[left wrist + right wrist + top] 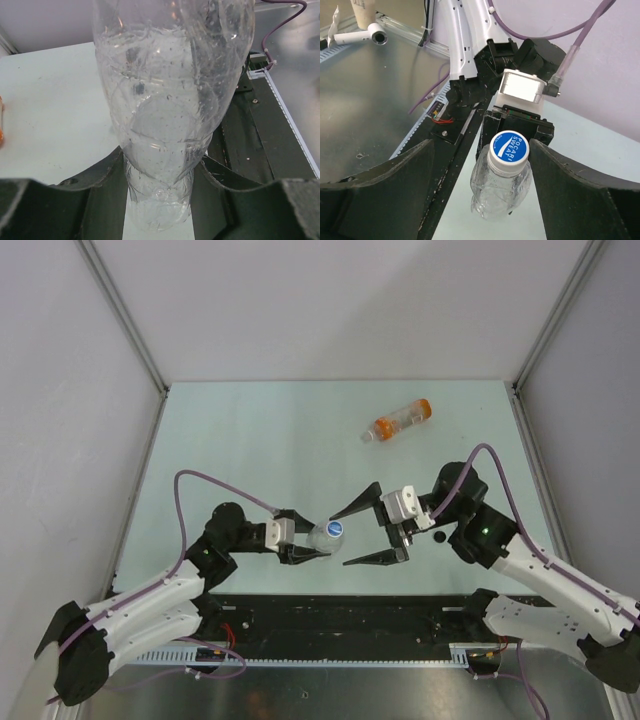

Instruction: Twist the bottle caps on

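Observation:
My left gripper (318, 538) is shut on the lower body of a clear plastic bottle (324, 535), which it holds with the neck pointing up. The left wrist view shows that bottle (165, 125) pinched between both fingers of the left gripper (162, 155). A white cap with a blue top (509, 150) sits on the bottle's neck (500, 185). My right gripper (481, 145) stands open around the cap, its fingers on either side, the cap nearer the right finger (570, 185). An orange-tinted bottle (398, 422) with no cap lies at the back right. A small black cap (439, 537) lies by the right wrist.
A black rail (350, 610) runs along the table's near edge, with a metal sheet (365, 105) beyond it. Grey walls (60, 390) close in the table on the left, back and right. Purple cables (200, 480) loop above both arms.

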Available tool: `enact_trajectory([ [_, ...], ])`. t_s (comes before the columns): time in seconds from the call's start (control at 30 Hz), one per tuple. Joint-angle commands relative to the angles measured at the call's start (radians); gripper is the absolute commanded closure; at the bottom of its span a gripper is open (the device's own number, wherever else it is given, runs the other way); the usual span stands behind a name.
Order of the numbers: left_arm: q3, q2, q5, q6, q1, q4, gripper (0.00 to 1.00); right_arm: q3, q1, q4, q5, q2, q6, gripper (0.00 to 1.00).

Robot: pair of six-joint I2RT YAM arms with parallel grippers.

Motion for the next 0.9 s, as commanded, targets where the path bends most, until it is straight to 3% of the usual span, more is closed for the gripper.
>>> enact_trajectory([
  [0.0,0.013,-0.008,0.003,0.016,0.01,0.024,1.0,0.003,0.029,0.061,0.018,0.005,0.0,0.23],
  [0.3,0.015,-0.008,-0.011,0.007,0.009,0.024,1.0,0.003,0.052,0.059,0.101,0.021,0.015,0.41],
  [0.57,0.014,-0.024,-0.055,-0.001,0.01,0.025,1.0,0.005,0.068,0.053,0.231,0.027,0.052,0.69],
  [0.67,0.014,-0.054,-0.137,-0.02,0.01,0.025,1.0,0.005,0.079,0.04,0.356,0.034,0.089,0.8],
  [0.73,0.012,-0.08,-0.231,-0.037,0.01,0.024,1.0,0.004,0.083,0.037,0.473,0.047,0.143,0.94],
  [0.87,0.026,-0.121,-0.425,-0.079,0.01,0.024,1.0,0.004,0.101,0.048,0.806,0.118,0.343,1.0],
])
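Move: The blue-topped cap, already on the bottle's mouth, sits between the right hand's open fingers, about 2 cm ahead and 2 cm left of its hand point, at its height. The bottle's middle is some 7 cm below the cap. On the table, about 30 cm down, the black cap lies roughly 10 cm ahead and 24 cm right. From the left hand, the cap is about 13 cm up, 3 cm right and 2 cm back. The right fingers close on the sides of the blue-topped cap as that hand eases slightly forward and left, then keep their pinch while it turns clockwise, nearly 20 degrees in all, and travels about 5 cm forward and 2 cm left. The left hand keeps its grip low on the bottle, first still, then going forward some 3 cm and left about 1 cm while turning counter-clockwise about 10 degrees. ##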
